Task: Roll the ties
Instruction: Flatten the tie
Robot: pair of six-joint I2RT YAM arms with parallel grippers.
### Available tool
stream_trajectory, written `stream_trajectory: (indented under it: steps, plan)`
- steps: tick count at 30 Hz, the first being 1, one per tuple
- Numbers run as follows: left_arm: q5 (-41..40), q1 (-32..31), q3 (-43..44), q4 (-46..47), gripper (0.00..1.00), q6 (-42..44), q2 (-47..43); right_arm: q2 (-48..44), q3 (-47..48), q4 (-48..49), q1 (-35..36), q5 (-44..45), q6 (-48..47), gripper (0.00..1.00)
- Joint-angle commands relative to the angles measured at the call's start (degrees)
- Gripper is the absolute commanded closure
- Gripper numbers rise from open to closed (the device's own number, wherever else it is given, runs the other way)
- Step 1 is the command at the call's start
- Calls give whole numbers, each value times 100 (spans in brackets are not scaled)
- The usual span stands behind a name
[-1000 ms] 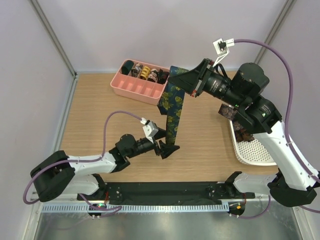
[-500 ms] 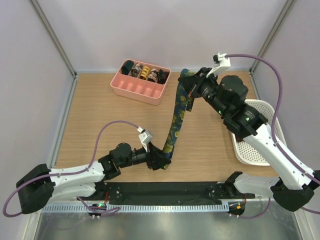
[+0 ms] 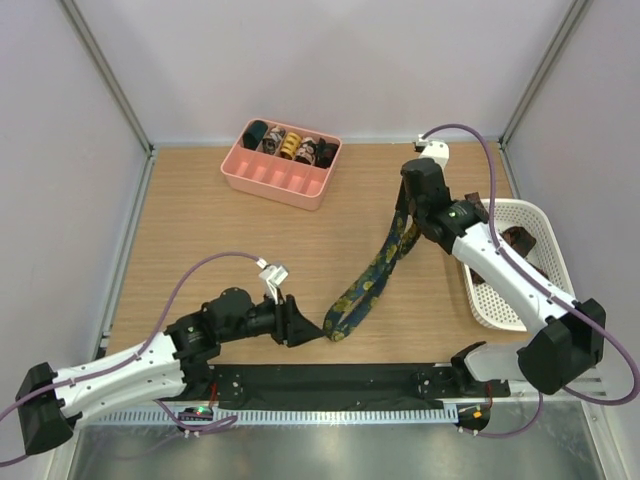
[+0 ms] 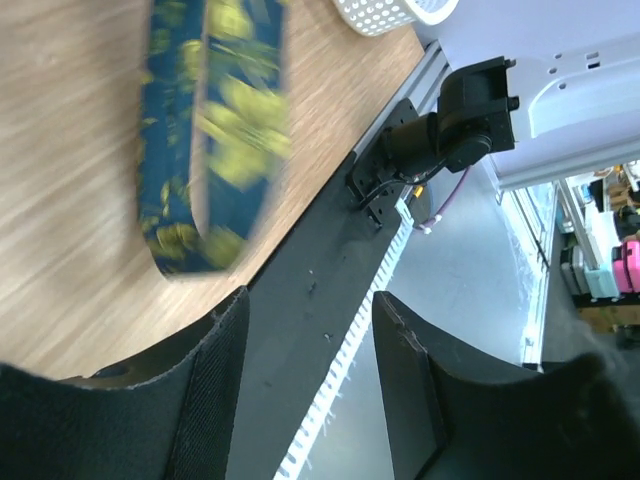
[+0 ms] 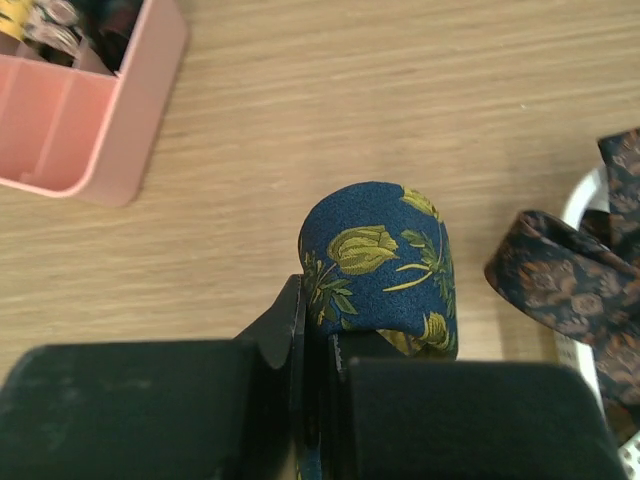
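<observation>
A navy tie (image 3: 371, 279) with yellow-green print slants from my right gripper (image 3: 408, 214) down to the table near the front edge. The right gripper (image 5: 318, 320) is shut on the tie's upper part, and the fabric (image 5: 385, 255) bulges over its fingers. The tie's lower end (image 4: 222, 125) is doubled over and lies on the wood. My left gripper (image 3: 302, 327) sits just left of that end, apart from it. In the left wrist view the left gripper (image 4: 310, 300) is open with nothing between its jaws.
A pink tray (image 3: 272, 180) at the back holds several rolled ties (image 3: 290, 146). A white basket (image 3: 536, 222) at the right holds dark brown-patterned ties (image 5: 562, 282). The black rail (image 3: 340, 382) runs along the near edge.
The right arm has swung right and lowered, laying the tie at a slant with its end on the table. The left arm has drawn back toward the near edge and its jaws have narrowed.
</observation>
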Motion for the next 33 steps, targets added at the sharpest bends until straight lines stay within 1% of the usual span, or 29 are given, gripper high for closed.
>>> stream_trajectory:
  steps: [1,3,4,5,6,7,8,10,11,12,13,15,16,21,22,24,25,28,29,30,31,32,33]
  plan:
    - [163,-19,-140,-493,45,-637,-180,-45,660,-1025,51,591,21,99]
    - [23,-19,-184,-536,40,-619,-251,-45,774,-1412,113,651,30,99]
    - [-64,-10,-193,-597,38,-619,-268,-2,1053,-2006,252,1148,91,99]
    - [-109,-19,-201,-685,36,-611,-269,190,1213,-2291,323,1361,83,99]
    - [-109,-19,-202,-712,30,-593,-260,297,1362,-2546,341,1459,83,99]
    - [-109,-19,-184,-791,27,-558,-242,428,1607,-2896,359,1478,126,99]
    - [-118,-19,-184,-817,22,-514,-225,612,1653,-2926,359,1365,83,99]
    - [-214,-19,-158,-861,18,-269,-216,876,1758,-2873,359,1206,-49,96]
    - [-328,-19,-97,-957,17,-163,-190,1069,1890,-2995,350,1301,-67,97]
    - [-503,-19,-53,-1011,16,20,-146,1567,2039,-3127,359,1328,-75,96]
    - [-566,-19,-17,-1020,15,344,-102,1816,2354,-3398,368,1320,-102,96]
    - [-741,-28,149,-1020,14,645,116,2317,2654,-3637,376,1363,-146,97]
    - [-925,-54,211,-968,14,942,205,2711,2847,-3734,385,1390,-172,96]
    - [-1322,-116,807,-783,9,1647,952,3548,3331,-3691,368,1513,-400,96]
    - [-1270,-142,896,-678,9,1727,1240,3932,3733,-3865,368,1539,-435,95]
    - [-1208,-212,1063,-546,9,1964,1540,4470,4296,-4173,368,1636,-532,95]
    - [-1034,-334,1195,-380,9,2026,1794,4986,4891,-4540,368,1732,-550,95]
    - [-1040,-616,1406,-37,9,2342,2182,5526,5571,-4807,368,1820,-629,92]
    - [-1136,-878,1459,8,9,2421,2418,5632,5600,-4729,376,1786,-655,90]
    - [-1364,-1002,1503,35,9,2561,2517,5650,5591,-4624,377,1646,-690,66]
    - [-1462,-1125,1556,122,8,2632,2622,5641,5556,-4422,377,1506,-760,51]
    - [-1558,-1257,1643,166,6,2685,2788,5633,5539,-4342,342,1174,-778,42]
    - [-1751,-1458,1696,201,5,2738,2894,5554,5521,-4272,315,1014,-770,41]
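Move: The right hand holds the tie's far end up in the air. The bare tabletop it is taken to lies about 7 cm ahead, 2 cm left and 21 cm below; the pink box is some 23 cm ahead and 36 cm left, the white basket 4 cm back and 31 cm right. The tie's near loop hangs down-table, 23 cm back and 19 cm left of this hand. From the left hand that loop is roughly 8 cm right, 5 cm ahead and 11 cm lower. Still pinching the tie, the right hand eases back a little, then swoops down about 15 cm and some 10 cm forward towards the tabletop, tipping its fingers some 35 degrees steeper and rolling its left side down, and opens at the end to let go. The left hand sinks 5 cm without touching the tie, opens wide, swings forward briefly and then goes right, its left side rolling up. ##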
